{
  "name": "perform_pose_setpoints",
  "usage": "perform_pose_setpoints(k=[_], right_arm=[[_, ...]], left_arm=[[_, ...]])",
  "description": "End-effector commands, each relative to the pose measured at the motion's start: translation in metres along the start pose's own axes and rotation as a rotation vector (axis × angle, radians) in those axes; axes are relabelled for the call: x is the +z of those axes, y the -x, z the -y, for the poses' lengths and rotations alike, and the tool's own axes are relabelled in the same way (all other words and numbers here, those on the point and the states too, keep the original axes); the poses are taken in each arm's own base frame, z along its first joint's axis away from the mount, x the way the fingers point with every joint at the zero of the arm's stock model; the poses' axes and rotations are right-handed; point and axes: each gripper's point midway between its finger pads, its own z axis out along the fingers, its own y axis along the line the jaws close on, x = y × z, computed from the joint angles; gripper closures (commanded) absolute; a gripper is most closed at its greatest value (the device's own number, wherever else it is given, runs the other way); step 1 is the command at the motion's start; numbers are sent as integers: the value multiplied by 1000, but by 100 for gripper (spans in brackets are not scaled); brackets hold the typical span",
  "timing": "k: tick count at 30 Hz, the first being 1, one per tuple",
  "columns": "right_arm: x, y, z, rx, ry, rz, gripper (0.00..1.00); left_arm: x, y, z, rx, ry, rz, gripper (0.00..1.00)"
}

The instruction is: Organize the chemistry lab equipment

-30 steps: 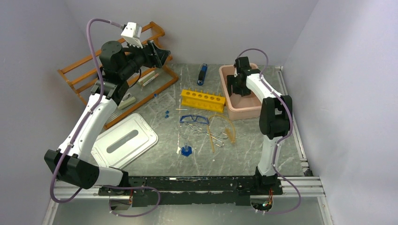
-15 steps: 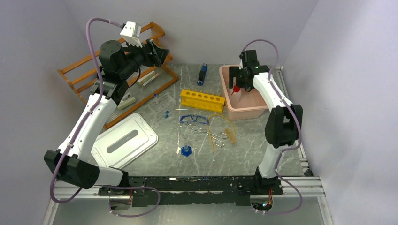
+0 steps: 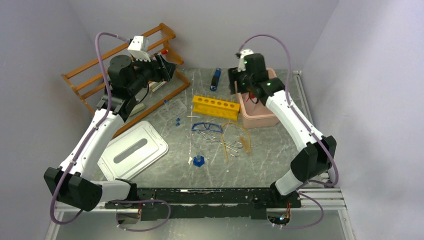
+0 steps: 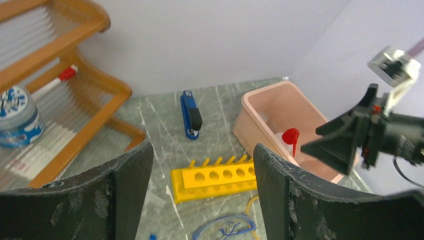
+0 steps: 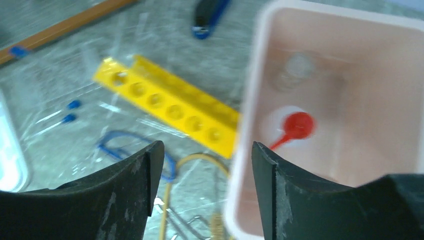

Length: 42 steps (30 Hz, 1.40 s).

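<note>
The red-capped squeeze bottle [image 5: 296,126] stands inside the pink bin [image 3: 260,120], its cap also showing in the left wrist view [image 4: 290,136]. My right gripper [image 3: 235,82] hovers open and empty over the bin's left rim [image 5: 245,125]. On the table lie the blue-framed goggles [image 3: 206,127], metal tongs [image 3: 228,145], yellowish tubing [image 3: 242,134], blue-capped tubes [image 3: 174,109] and a small blue-capped vial [image 3: 198,160]. My left gripper [image 3: 169,67] is raised beside the wooden rack [image 3: 120,75], open and empty [image 4: 202,150].
A yellow test-tube rack [image 3: 216,106] lies left of the bin, with a blue stapler [image 3: 215,78] behind it. A metal tray lid [image 3: 132,149] sits at the front left. The wooden rack holds a round blue-and-white tin [image 4: 15,117] and a red-capped marker [image 4: 60,80].
My right gripper has risen out of the pink bin and moved left over its rim, leaving the squeeze bottle standing inside. The left arm has barely shifted.
</note>
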Motion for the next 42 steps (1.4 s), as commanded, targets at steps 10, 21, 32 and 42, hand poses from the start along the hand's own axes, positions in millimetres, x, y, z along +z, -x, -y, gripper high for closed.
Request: perform_pose_setpoints(k=[10, 21, 32, 42], right_arm=[[-7, -104, -166, -96, 446, -166, 48], [17, -207, -221, -64, 464, -466, 51], [41, -228, -233, -161, 426, -538, 53], [51, -249, -232, -226, 381, -571, 54]], left_arm=[[-34, -73, -41, -150, 245, -160, 27], [-89, -106, -49, -224, 346, -231, 26], [-125, -92, -42, -121, 312, -180, 23], [-134, -94, -53, -122, 356, -110, 23]])
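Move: Above the left edge of the pink bin, the empty right hand is bound for the glass funnel, about 15 cm back, 22 to its left and 26 below. Around the funnel, also on the table: the blue-based cylinder roughly 8 cm nearer the robot and 3 to the right, the goggles 6 farther out and 8 right, the tongs 2 nearer and 15 right. From the left hand the funnel lies some 12 cm back, 6 right and 39 below. Leaving the bin, the right arm swings left and back, then sinks steeply, about 20 cm left, 17 back and 22 down, towards the funnel. Its fingers tip some 30 degrees downward, turn counter-clockwise and narrow to about half open over the stem. The empty left hand draws back, down and left, about 10 cm each way, tipping down. ##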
